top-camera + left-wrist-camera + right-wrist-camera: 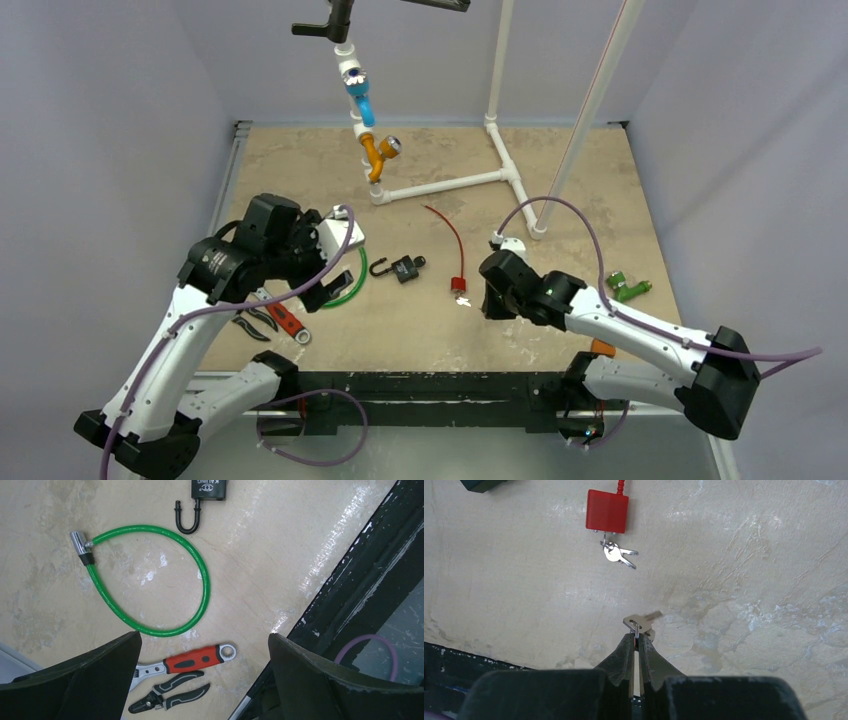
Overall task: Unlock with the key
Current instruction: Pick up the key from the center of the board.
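Note:
My right gripper (638, 637) is shut on a small silver key (642, 622), pinched at the fingertips just above the tabletop. Ahead of it lies a red padlock (607, 511) with a thin red cable shackle (446, 229) and a second pair of keys (618, 554) hanging at its base. A black padlock (406, 267) lies left of the red one, its U-shaped shackle (188, 519) pointing left. My left gripper (205, 650) hovers open over the table's left side with nothing between its fingers. In the top view the held key is hidden under the right gripper (490, 292).
A green cable lock (165, 580), a red-handled wrench (192, 661) and black pliers (170, 692) lie under the left arm. A white pipe frame (470, 180) with blue and orange fittings stands at the back. A green object (628, 288) lies at the right. The table's black front edge (350, 595) is close.

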Tool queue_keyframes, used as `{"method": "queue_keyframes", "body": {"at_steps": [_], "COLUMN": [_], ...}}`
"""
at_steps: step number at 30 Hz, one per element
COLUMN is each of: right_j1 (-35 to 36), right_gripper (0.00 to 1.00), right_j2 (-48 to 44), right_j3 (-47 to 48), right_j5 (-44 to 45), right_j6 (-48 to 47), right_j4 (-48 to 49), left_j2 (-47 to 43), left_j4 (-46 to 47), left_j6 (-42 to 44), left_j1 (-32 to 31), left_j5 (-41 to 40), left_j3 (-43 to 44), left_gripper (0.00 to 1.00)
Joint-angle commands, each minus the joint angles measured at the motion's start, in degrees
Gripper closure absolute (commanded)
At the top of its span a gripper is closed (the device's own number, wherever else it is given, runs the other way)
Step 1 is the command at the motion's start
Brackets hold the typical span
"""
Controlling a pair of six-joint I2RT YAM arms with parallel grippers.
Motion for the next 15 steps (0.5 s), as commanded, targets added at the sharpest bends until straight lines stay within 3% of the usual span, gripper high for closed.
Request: {"method": "queue_keyframes", "body": {"at_steps": [1,4,10,12,15], "right_j1": [0.31,0.31,0.58,0.64,1.06], "right_gripper": [1.00,1.00,1.00,1.00,1.00], "right_j2": [-2.63,-3.22,-0.75,-0.76,-0.12], "right_j3": [0.63,4.83,18.83,22.06,26.09], "right_j5": [-3.00,-8.28,-21.67,-27.29,-34.86], "right_j6": [-3.88,-9.45,-17.98,-18.59,-18.70], "right_j4": [3.39,5.15,4.26,6.10,9.17], "left_j2": [-0.01,-3.78,-13.85,-16.38,-14.21], "left_j4": [-2.01,2.03,9.29,21.82,32.71], "left_j6": [0.28,2.02,14.09,8.01,-0.21], "left_j1": [0.43,0.42,0.34,0.33,-0.07], "left_j5": [3.20,13.04,34.52,36.66,38.78], "left_j3": [5.68,3.56,-6.26,-11.63,-14.63], "left_gripper": [0.00,0.00,0.00,0.00,0.00]}}
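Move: The key is already pinched in the right gripper, clear of the board, about level fore and aft with the open left gripper, which lies some 28 cm to its left and 14 cm higher. From the right hand, the red padlock is about 8 cm ahead and 6 cm left; its silver keys are 5 cm ahead and 5 cm left, and the black padlock 11 cm ahead and 17 cm left. From the left hand, the held key is 28 cm right and 14 cm lower. Keep the right gripper shut on the key and lift it about 15 cm while carrying it some 9 cm left, gathering speed towards the left gripper and swinging the fingers up to point more to the left. Meanwhile draw the wide-open left gripper back and right, about 6 cm each way, raising it some 4 cm and turning its fingers rightward and nearer level to face the key. ##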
